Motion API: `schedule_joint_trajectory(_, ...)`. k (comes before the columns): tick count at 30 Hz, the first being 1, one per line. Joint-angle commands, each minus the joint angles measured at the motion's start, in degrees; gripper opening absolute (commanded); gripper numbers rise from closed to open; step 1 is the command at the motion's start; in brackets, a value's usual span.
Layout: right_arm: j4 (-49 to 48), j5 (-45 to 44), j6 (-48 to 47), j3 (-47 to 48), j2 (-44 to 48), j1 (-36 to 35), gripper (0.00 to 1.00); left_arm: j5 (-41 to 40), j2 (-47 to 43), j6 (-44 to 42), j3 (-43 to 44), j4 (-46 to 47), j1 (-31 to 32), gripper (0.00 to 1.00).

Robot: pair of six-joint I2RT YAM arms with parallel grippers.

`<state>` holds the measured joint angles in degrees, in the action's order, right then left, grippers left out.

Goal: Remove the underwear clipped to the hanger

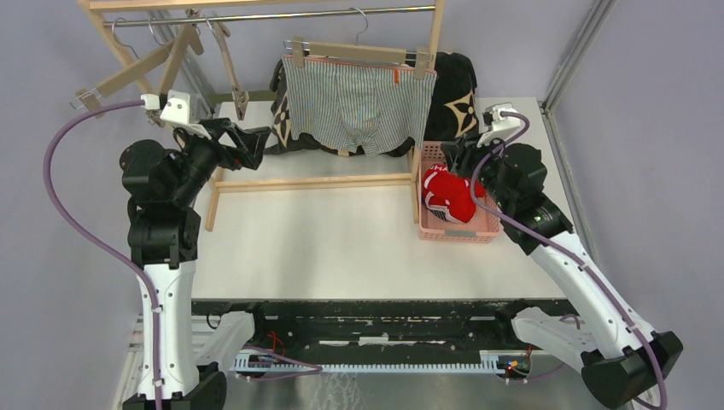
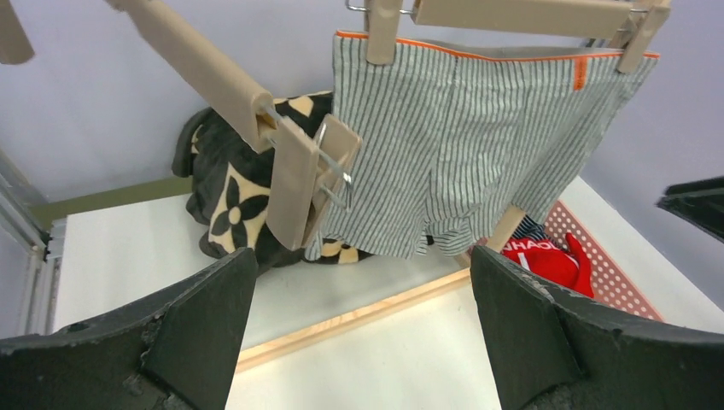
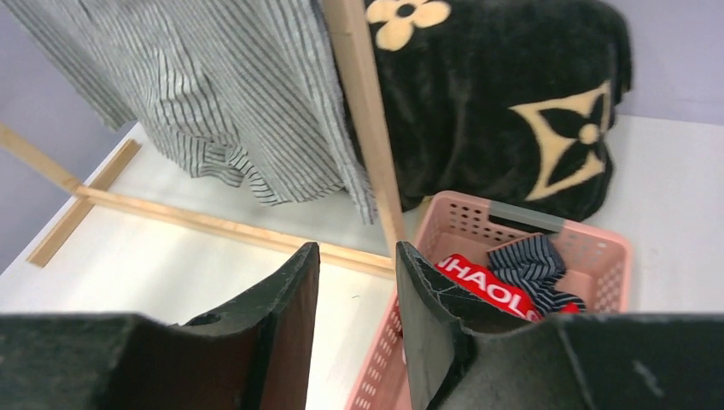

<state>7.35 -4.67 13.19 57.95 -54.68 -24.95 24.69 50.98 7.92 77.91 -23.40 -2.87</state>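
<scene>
The grey-and-white pinstriped underwear (image 1: 354,107) (image 2: 461,145) (image 3: 230,94) hangs spread out, clipped at both top corners to a wooden hanger (image 1: 359,53) (image 2: 512,15) on the rail. Red underwear (image 1: 448,195) (image 3: 487,286) and dark navy striped underwear (image 3: 534,265) lie in the pink basket (image 1: 478,231) (image 3: 512,222). My left gripper (image 1: 256,143) (image 2: 363,265) is wide open and empty, left of the hanging pair and lower than it. My right gripper (image 1: 446,155) (image 3: 357,252) hovers over the basket's left rim with a narrow gap between its jaws and nothing in it.
A wooden rack stands on the table, with its base bar (image 1: 312,182) in front and an upright post (image 3: 363,111) just ahead of the right gripper. The black floral cushion (image 1: 452,102) lies behind the rack. Empty clip hangers (image 1: 137,73) (image 2: 290,184) hang close above the left gripper.
</scene>
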Motion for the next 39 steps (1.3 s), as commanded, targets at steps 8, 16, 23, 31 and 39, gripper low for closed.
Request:
schedule_joint_trajectory(8, -12.31, 9.98, 4.30, 3.66, -7.02, 0.25, 0.45, 6.96, -6.37, 1.96, -7.46, 3.32, -0.20, 0.99)
schedule_joint_trajectory(16, -18.15, 9.78, 4.32, 4.00, -12.68, 0.25, 0.47, 13.28, -10.45, 5.46, -12.88, 6.08, -0.19, 0.99)
schedule_joint_trajectory(23, -20.98, 8.75, 3.66, 4.15, -16.25, 0.21, 0.47, 16.84, -11.43, 4.48, -11.38, 4.28, -0.20, 0.99)
schedule_joint_trajectory(31, -21.29, 5.91, 1.44, 4.57, -16.86, 0.21, 0.47, 19.38, -12.27, 3.06, -11.05, 2.22, -0.20, 0.99)
schedule_joint_trajectory(39, -22.26, 1.87, -0.66, 4.05, -17.64, 0.17, 0.48, 20.61, -12.42, 3.32, -12.06, 2.23, -0.20, 0.99)
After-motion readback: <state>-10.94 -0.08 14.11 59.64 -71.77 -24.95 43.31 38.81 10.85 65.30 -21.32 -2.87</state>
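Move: The striped underwear on its hanger is about 12 cm ahead of the right hand and 22 cm to its left, roughly level with it. The rack's right post stands about 12 cm ahead and 5 cm left; the pink basket's middle is about 7 cm ahead, 8 cm right, some 31 cm below. From the left hand, the underwear is about 16 cm ahead, 24 cm right, 10 cm lower; the nearest empty hanger is about 15 cm ahead, 8 cm left, 6 cm higher. Right hand reaches forward-left about 8 cm towards the striped underwear; open left hand backs away rightward, turning 20° clockwise. ##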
